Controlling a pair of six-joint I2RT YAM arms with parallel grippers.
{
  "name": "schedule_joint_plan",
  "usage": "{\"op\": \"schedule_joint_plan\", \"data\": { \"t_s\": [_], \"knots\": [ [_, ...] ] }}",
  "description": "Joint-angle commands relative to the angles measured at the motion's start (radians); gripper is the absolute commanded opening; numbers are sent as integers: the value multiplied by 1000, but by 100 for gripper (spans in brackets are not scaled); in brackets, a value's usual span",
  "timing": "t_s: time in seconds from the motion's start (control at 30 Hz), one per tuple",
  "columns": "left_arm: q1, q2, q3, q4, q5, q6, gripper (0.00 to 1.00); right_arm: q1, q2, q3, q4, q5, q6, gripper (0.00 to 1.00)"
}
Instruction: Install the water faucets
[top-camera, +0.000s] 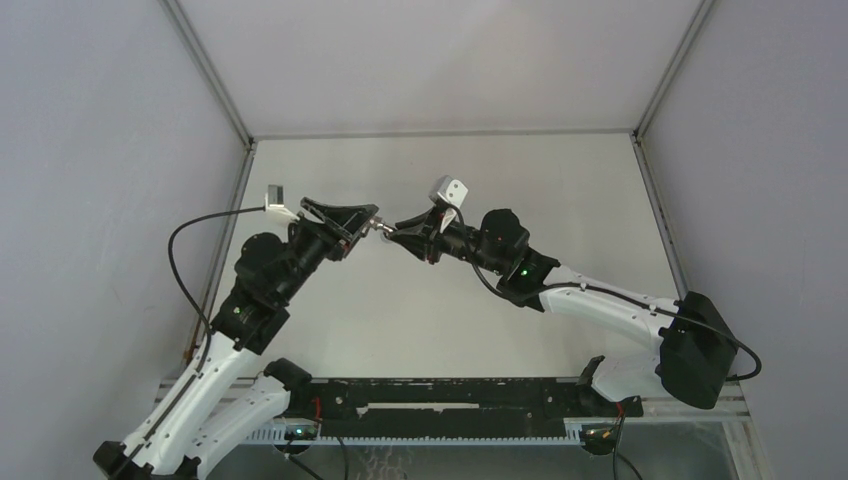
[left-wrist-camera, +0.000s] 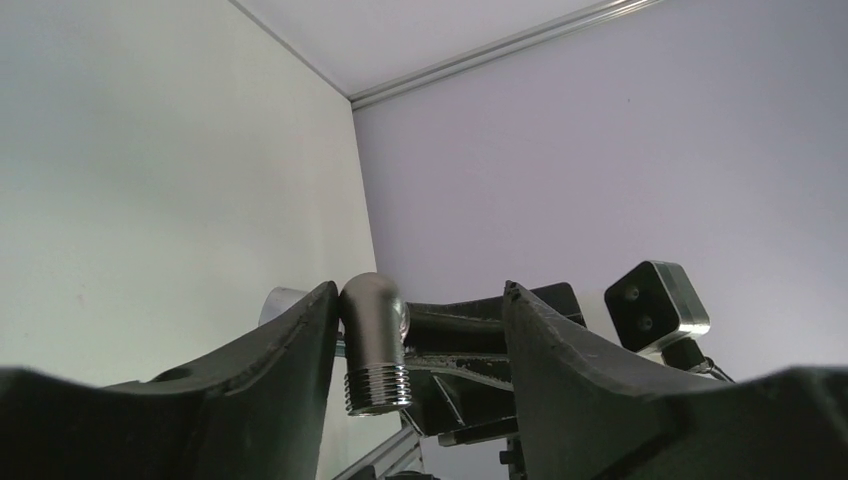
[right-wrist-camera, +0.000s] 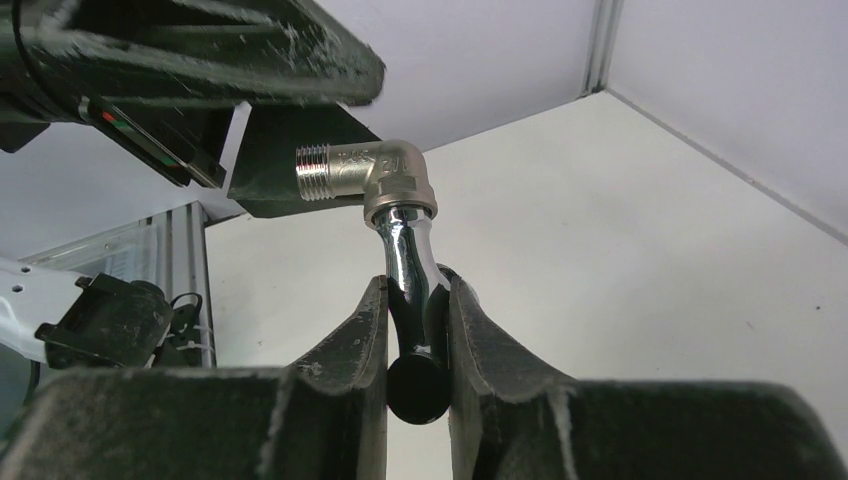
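My right gripper (right-wrist-camera: 415, 290) is shut on a shiny curved faucet stem (right-wrist-camera: 408, 245) and holds it in the air above the table. A silver threaded elbow fitting (right-wrist-camera: 372, 170) sits on the far end of that stem. My left gripper (left-wrist-camera: 415, 345) is open around the elbow (left-wrist-camera: 375, 340). The elbow touches the left finger (left-wrist-camera: 290, 350); the other finger (left-wrist-camera: 545, 350) stands apart from it. In the top view both grippers meet tip to tip at the faucet parts (top-camera: 382, 228), left gripper (top-camera: 362, 220) and right gripper (top-camera: 402, 236). No cross handle shows.
The white table (top-camera: 450, 320) lies below the arms, walled on three sides. A black rail (top-camera: 450, 405) runs along the near edge between the arm bases. The right wrist camera (left-wrist-camera: 655, 305) shows just behind the parts.
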Motion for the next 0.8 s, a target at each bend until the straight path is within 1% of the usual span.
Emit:
{"op": "schedule_joint_plan", "data": {
  "t_s": [0.0,0.03,0.1,0.13,0.2,0.23,0.27,0.37,0.4,0.47,0.5,0.53,0.7,0.73,0.77],
  "knots": [
    [-14,-7,-24,72,25,-18,58,1,-35,11,80,-14,24,0],
    [-14,-6,-26,73,22,-21,53,1,-35,11,79,-14,26,0],
    [-14,-5,-26,71,15,-21,39,1,-35,11,76,-14,28,0],
    [-14,-4,-25,71,14,-22,36,1,-35,11,76,-15,29,0],
    [-14,-1,-23,71,12,-22,34,1,-34,11,72,-16,30,0],
    [-13,1,-21,71,13,-22,34,1,-35,11,71,-17,31,0],
    [-14,1,-20,71,13,-22,37,2,-34,11,69,-17,31,0],
    [-13,7,-20,70,20,-20,55,5,-32,11,67,-12,28,0],
    [-13,9,-19,68,22,-21,58,7,-32,11,67,-9,26,0],
    [-14,14,-18,67,28,-20,58,11,-32,11,68,-5,25,0],
    [-14,16,-17,68,28,-21,55,11,-32,11,70,-4,25,0],
    [-14,16,-17,68,29,-22,50,14,-30,11,71,-3,24,0],
    [-15,10,-17,56,12,-23,17,16,-28,11,65,-1,24,0],
    [-16,8,-16,49,7,-22,13,16,-30,11,64,-2,23,0],
    [-15,7,-16,44,4,-21,5,16,-31,11,64,-2,24,0]
  ]
}}
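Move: Just below the left hand point, by about 2 cm and hardly 1 cm to its right, sits the threaded elbow fitting, between the open fingers but nearer the lower one. The neck of the faucet it caps is in the right fingers, some 2 cm back, 3 cm right and 4 cm below the left hand. From the right hand, the elbow is about 2 cm ahead, 3 cm left and 2 cm higher. Sinking about 1.5 cm in two short steps, the left hand centres its fingers on the threaded elbow; they close partway, reopen by some two thirds of that, then close again until the pads pinch the elbow from above and below. The right hand stays in place and keeps its grip on the faucet neck. ##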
